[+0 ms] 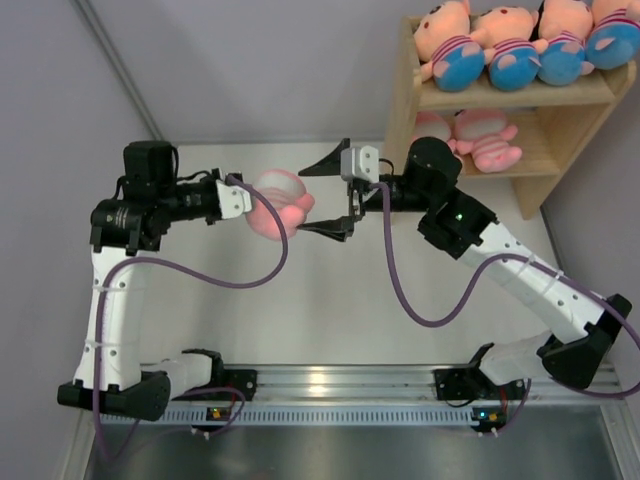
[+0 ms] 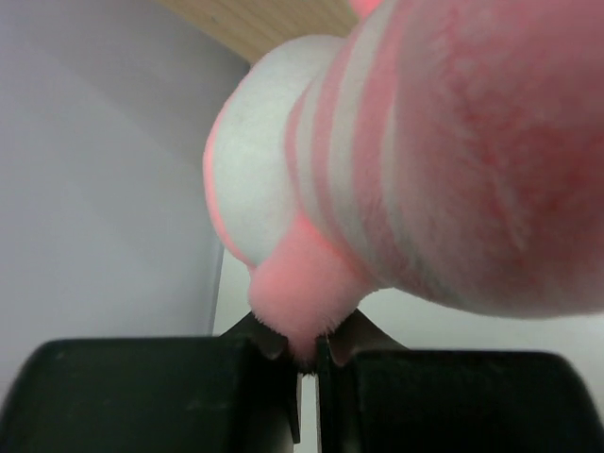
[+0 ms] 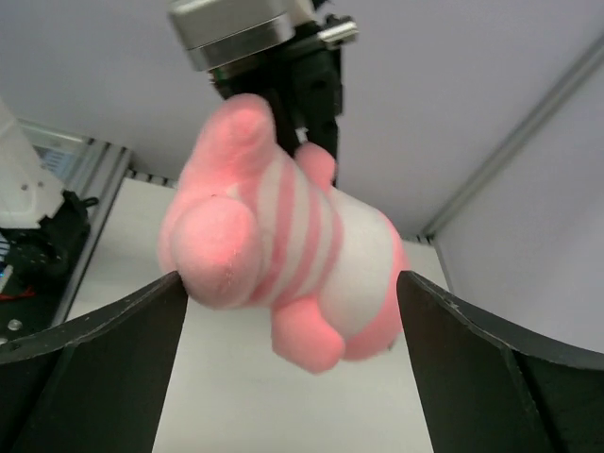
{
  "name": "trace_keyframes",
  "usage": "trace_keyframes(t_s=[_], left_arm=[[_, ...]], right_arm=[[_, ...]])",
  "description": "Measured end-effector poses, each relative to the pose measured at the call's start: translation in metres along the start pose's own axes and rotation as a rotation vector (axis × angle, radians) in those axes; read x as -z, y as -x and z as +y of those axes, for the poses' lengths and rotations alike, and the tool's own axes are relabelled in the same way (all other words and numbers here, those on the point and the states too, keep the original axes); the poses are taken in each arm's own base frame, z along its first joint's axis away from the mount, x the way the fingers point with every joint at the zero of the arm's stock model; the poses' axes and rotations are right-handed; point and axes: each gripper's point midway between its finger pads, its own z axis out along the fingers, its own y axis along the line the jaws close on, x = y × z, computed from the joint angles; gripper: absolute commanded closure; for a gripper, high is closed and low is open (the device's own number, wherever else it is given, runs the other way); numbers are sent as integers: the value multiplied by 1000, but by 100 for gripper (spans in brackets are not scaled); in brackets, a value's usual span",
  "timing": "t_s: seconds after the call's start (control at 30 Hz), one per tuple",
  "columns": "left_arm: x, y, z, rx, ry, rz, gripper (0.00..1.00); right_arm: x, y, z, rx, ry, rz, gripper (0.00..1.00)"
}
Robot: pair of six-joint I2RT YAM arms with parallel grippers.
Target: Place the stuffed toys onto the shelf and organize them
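Observation:
A pink and white stuffed toy (image 1: 281,205) with a striped body hangs above the table's middle. My left gripper (image 1: 256,203) is shut on one of its small pink limbs (image 2: 300,316); in the left wrist view the jaws (image 2: 309,357) pinch the fur. My right gripper (image 1: 328,195) stands open, one finger on each side of the toy (image 3: 283,250) and neither gripping it. The wooden shelf (image 1: 575,95) is at the far right. Several peach-faced toys with blue bottoms (image 1: 510,50) lie on its top tier, and two pink ones (image 1: 485,140) lie on the lower tier.
Grey walls close in the table on the left and at the back. An aluminium rail (image 1: 330,385) with both arm bases runs along the near edge. Purple cables (image 1: 400,290) loop from each arm over the table.

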Motion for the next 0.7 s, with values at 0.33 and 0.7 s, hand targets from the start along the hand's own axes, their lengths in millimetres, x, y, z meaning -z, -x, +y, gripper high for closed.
trace_keyframes(t_s=[0.33,0.7], left_arm=[[-6,-63,-5,-20,-17,218,100],[-1,-77,-2,51,16,293,100]], right_arm=[[13,-28,-11,-1,-76,176,8],[-47,-90,4,-209,30,200,10]])
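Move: The pink toy hangs by one limb from the closed left fingers, its middle about 5 cm to the right of the left hand, 2 cm back and 3 cm below. From the open right hand the toy lies roughly 7 cm to the left, straight out from the fingers and level with them. Two pink toys on the lower shelf stand about 13 cm ahead of the right hand and 20 cm below, one some 23 cm to its right, the other 34 cm. Down and left, after first easing a little forward and right, the right hand sinks about 8 cm with jaws still wide, tilting its fingertips downward and bringing them around the pink toy's body. The left hand keeps its pinch on the limb while dropping some 5 cm, drifting left and forward and turning slightly counter-clockwise. ##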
